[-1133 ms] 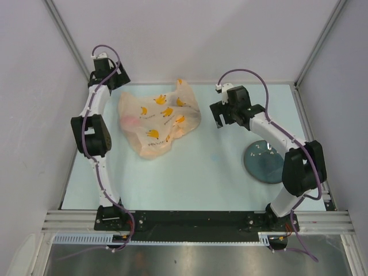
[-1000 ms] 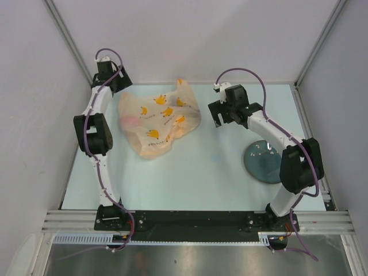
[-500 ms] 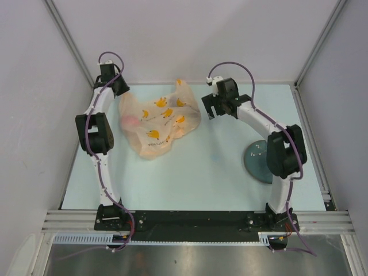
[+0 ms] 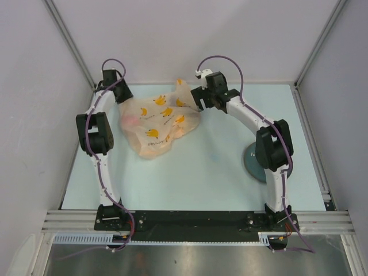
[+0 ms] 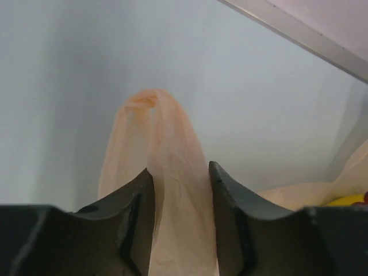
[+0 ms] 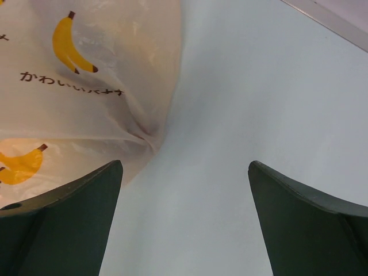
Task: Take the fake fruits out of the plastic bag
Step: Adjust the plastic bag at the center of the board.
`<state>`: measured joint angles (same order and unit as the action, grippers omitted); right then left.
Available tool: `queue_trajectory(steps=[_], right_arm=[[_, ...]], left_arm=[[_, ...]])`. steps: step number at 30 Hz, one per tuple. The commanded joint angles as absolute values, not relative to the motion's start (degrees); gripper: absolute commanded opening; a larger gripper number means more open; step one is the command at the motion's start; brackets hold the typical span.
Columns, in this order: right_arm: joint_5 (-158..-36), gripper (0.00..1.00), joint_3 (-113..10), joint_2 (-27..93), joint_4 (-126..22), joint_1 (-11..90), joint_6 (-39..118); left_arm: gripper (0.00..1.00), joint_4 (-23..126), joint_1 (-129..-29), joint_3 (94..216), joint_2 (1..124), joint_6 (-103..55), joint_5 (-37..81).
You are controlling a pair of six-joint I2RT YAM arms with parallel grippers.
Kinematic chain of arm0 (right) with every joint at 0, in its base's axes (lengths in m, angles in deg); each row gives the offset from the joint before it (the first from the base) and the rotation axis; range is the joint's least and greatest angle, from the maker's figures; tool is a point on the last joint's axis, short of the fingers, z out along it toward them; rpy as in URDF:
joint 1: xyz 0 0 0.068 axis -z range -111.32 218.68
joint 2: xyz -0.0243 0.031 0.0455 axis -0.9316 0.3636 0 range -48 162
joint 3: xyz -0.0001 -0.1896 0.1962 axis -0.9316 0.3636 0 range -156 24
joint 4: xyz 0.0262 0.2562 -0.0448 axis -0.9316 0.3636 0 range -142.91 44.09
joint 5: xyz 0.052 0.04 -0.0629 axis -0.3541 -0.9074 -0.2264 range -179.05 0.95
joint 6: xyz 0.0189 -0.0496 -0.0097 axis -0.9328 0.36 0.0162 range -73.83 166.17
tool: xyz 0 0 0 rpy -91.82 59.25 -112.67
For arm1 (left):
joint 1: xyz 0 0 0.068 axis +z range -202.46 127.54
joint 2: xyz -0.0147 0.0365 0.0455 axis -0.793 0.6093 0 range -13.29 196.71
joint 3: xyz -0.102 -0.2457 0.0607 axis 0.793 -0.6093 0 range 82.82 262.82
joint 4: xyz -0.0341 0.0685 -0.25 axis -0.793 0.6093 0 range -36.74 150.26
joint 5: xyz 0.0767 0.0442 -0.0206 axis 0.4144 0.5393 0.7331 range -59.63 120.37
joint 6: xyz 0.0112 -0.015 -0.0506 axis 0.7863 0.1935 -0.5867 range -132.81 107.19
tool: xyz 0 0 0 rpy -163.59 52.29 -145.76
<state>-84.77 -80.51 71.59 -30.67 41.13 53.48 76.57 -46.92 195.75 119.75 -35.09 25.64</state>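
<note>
The plastic bag [image 4: 160, 122], peach-orange with printed yellow bananas, lies crumpled at the back middle of the table. A pink-red fake fruit [image 4: 131, 121] shows faintly through its left side; the other fruits are hidden inside. My left gripper [image 4: 122, 93] is at the bag's back left corner. In the left wrist view a handle loop of the bag [image 5: 158, 144] fills the gap of the left gripper [image 5: 179, 172], which is closing on it. My right gripper [image 4: 200, 103] hangs open at the bag's right edge. In its wrist view the right gripper [image 6: 185, 167] has only table between its fingers, with the bag [image 6: 86, 86] beside the left finger.
A dark blue-grey round plate [image 4: 257, 167] lies at the right, partly behind the right arm. White walls and a metal frame close in the back and sides. A yellow bit [image 5: 349, 200] shows at the left wrist view's right edge.
The right arm has swung left from a little way off to the bag's right edge, jaws still wide. The left gripper has shifted slightly right and narrowed round the bag's handle.
</note>
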Motion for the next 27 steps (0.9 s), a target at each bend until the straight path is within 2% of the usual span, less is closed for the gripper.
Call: queue_trajectory(steps=[1, 4, 5, 7, 11, 18, 23, 27], right_arm=[[-83.7, 0.96, -81.8, 71.9, -32.8, 40.1, 53.5], [-82.7, 0.96, -82.4, 72.9, -33.8, 40.3, 53.5], [-82.7, 0.96, -83.7, 73.5, -34.0, 40.5, 53.2], [-82.7, 0.96, -86.5, 76.0, -34.7, 40.8, 52.3], [-83.4, 0.95, -97.1, 80.7, -35.2, 41.0, 49.0], [-86.0, 0.95, -105.1, 84.9, -37.4, 42.3, 43.8], [-93.2, 0.94, -112.3, 91.2, -39.0, 43.4, 39.1], [-92.9, 0.94, -116.3, 96.7, -41.7, 43.1, 36.2]], left_arm=[[0.35, 73.0, -46.7, 197.6, 118.5, -35.3, 21.4], [0.23, 71.3, -46.6, 198.6, 116.5, -35.9, 18.0], [0.12, 70.8, -46.7, 198.8, 115.7, -36.1, 16.7], [0.0, 69.0, -46.7, 199.4, 113.6, -37.0, 11.9], [0.0, 66.8, -47.5, 199.4, 108.8, -37.9, 3.7], [0.0, 62.8, -50.9, 198.8, 99.3, -38.2, -9.5], [0.0, 65.8, -55.4, 192.7, 92.7, -35.1, -11.0], [0.0, 67.8, -58.3, 184.9, 87.3, -32.9, -10.9]])
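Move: The bag's left far corner already stands up between the left hand's half-open fingers, right at the hand point. A pink patch showing through the plastic is some 10 cm back and 2 to the right, the bag's middle about 9 back and 15 right. From the open right hand the bag's far right handle lies about 13 cm ahead, 8 to the left and 8 lower; the bag's middle is roughly 17 left and 3 back. The left fingers close on the bag's left far corner and, after edging a little forward and right, hoist it in a quickening sweep, nearly 30 cm up, 18 to the right and finally some 9 back, while the hand turns clockwise about 40 degrees and its fingertips tip up from the board. Meanwhile the right hand, fingers staying wide open, first waits beside the bag's right edge, then goes about 10 cm forward, with some 6 left and 6 up and its left side rolling up about 20 degrees, to draw closer to the far right handle while still above it. ##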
